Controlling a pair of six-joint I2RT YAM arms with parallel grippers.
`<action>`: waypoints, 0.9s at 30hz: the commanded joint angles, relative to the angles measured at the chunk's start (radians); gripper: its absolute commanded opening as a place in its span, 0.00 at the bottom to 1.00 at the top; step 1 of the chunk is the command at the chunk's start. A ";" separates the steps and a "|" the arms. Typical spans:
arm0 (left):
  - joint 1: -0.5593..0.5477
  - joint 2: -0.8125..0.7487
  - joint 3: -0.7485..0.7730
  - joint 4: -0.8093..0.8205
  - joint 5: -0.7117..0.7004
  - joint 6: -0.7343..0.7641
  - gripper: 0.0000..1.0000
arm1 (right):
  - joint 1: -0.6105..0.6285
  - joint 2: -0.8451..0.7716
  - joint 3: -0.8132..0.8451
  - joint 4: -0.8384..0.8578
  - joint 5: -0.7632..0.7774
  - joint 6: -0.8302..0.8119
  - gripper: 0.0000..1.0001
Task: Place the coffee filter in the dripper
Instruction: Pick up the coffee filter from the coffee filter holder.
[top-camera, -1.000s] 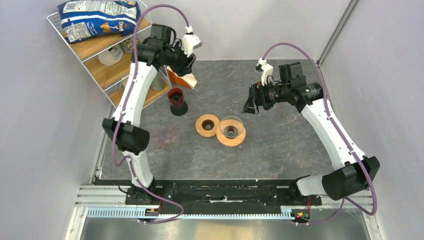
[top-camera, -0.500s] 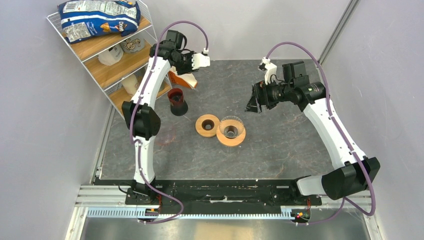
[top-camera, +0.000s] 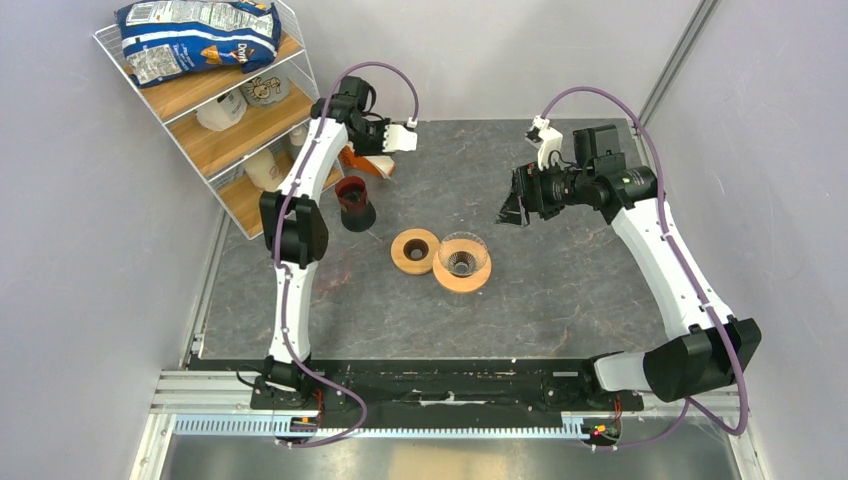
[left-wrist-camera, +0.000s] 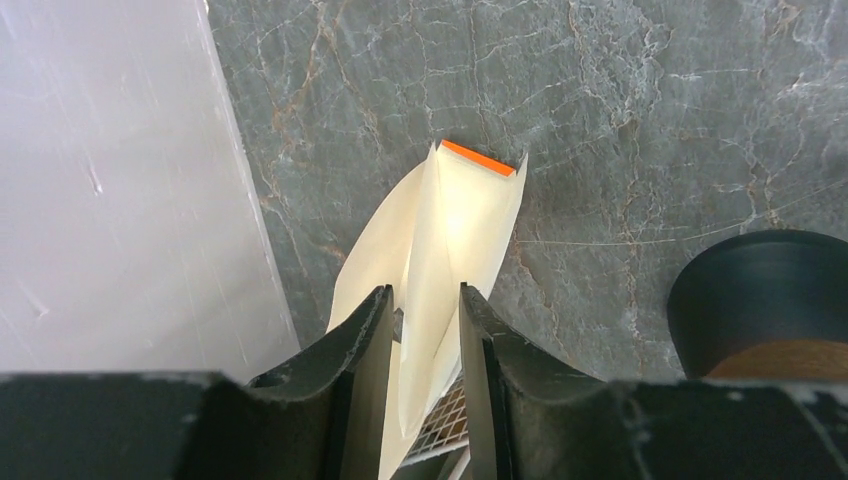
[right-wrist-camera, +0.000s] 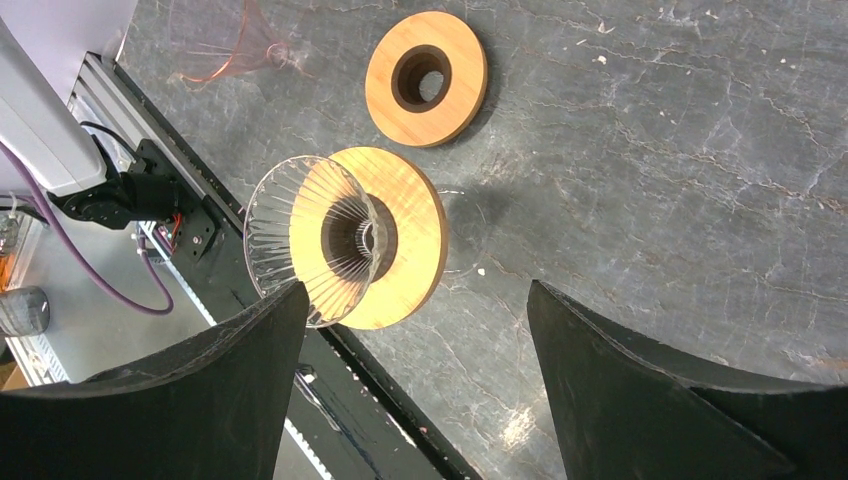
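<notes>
The coffee filter (left-wrist-camera: 450, 230) shows as cream paper folds running down from between my left gripper's fingers toward the table. It shows as a pale scrap (top-camera: 383, 166) by the shelf. My left gripper (left-wrist-camera: 425, 292) (top-camera: 375, 155) is closing on it, jaws narrow. An orange packet edge (left-wrist-camera: 480, 158) peeks out at the paper's far end. The dripper (top-camera: 462, 262) (right-wrist-camera: 330, 240), clear ribbed glass in a wooden collar, stands mid-table. My right gripper (top-camera: 508, 208) (right-wrist-camera: 417, 287) hangs open above and to the right of it, holding nothing.
A bare wooden ring (top-camera: 400, 252) (right-wrist-camera: 460, 80) lies just left of the dripper. A dark cup (top-camera: 353, 203) (left-wrist-camera: 760, 290) stands near the left gripper. The wire shelf (top-camera: 215, 110) with a chips bag (top-camera: 195, 35) fills the back left corner. A faint clear funnel (right-wrist-camera: 235, 45) lies toward the front.
The left arm has swung its elbow toward the back and right, with the gripper staying by the orange packet and its jaws narrowing onto the cream paper. The right gripper drifted slightly right.
</notes>
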 joint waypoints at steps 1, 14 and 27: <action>0.006 0.030 0.043 0.048 -0.001 0.069 0.37 | -0.018 -0.024 -0.005 0.014 -0.009 0.008 0.89; 0.007 0.101 0.067 0.084 -0.055 0.110 0.36 | -0.034 0.010 0.007 0.016 -0.024 0.007 0.88; 0.009 0.140 0.086 0.089 -0.084 0.148 0.33 | -0.043 0.042 0.026 0.021 -0.034 0.033 0.88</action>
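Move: The coffee filter in its orange holder lies about 4 cm ahead of the left hand, not plainly to either side, its middle some 8 cm below. The red-and-black cup stands roughly 11 cm nearer the base than the filter and a couple of cm to its left. The empty wooden ring is about 15 cm back and 11 cm right of the left hand. From the right hand, the filter is some 31 cm ahead and 29 cm left. Down and somewhat forward, the left hand eases in on the coffee filter, sinking about 5 cm while reaching some 3 cm farther out. The wrist rolls only slightly, about 5 degrees, and the fingertips stay partly open, lined up on either side of the filter's standing fold. No touch on the paper can be made out. ##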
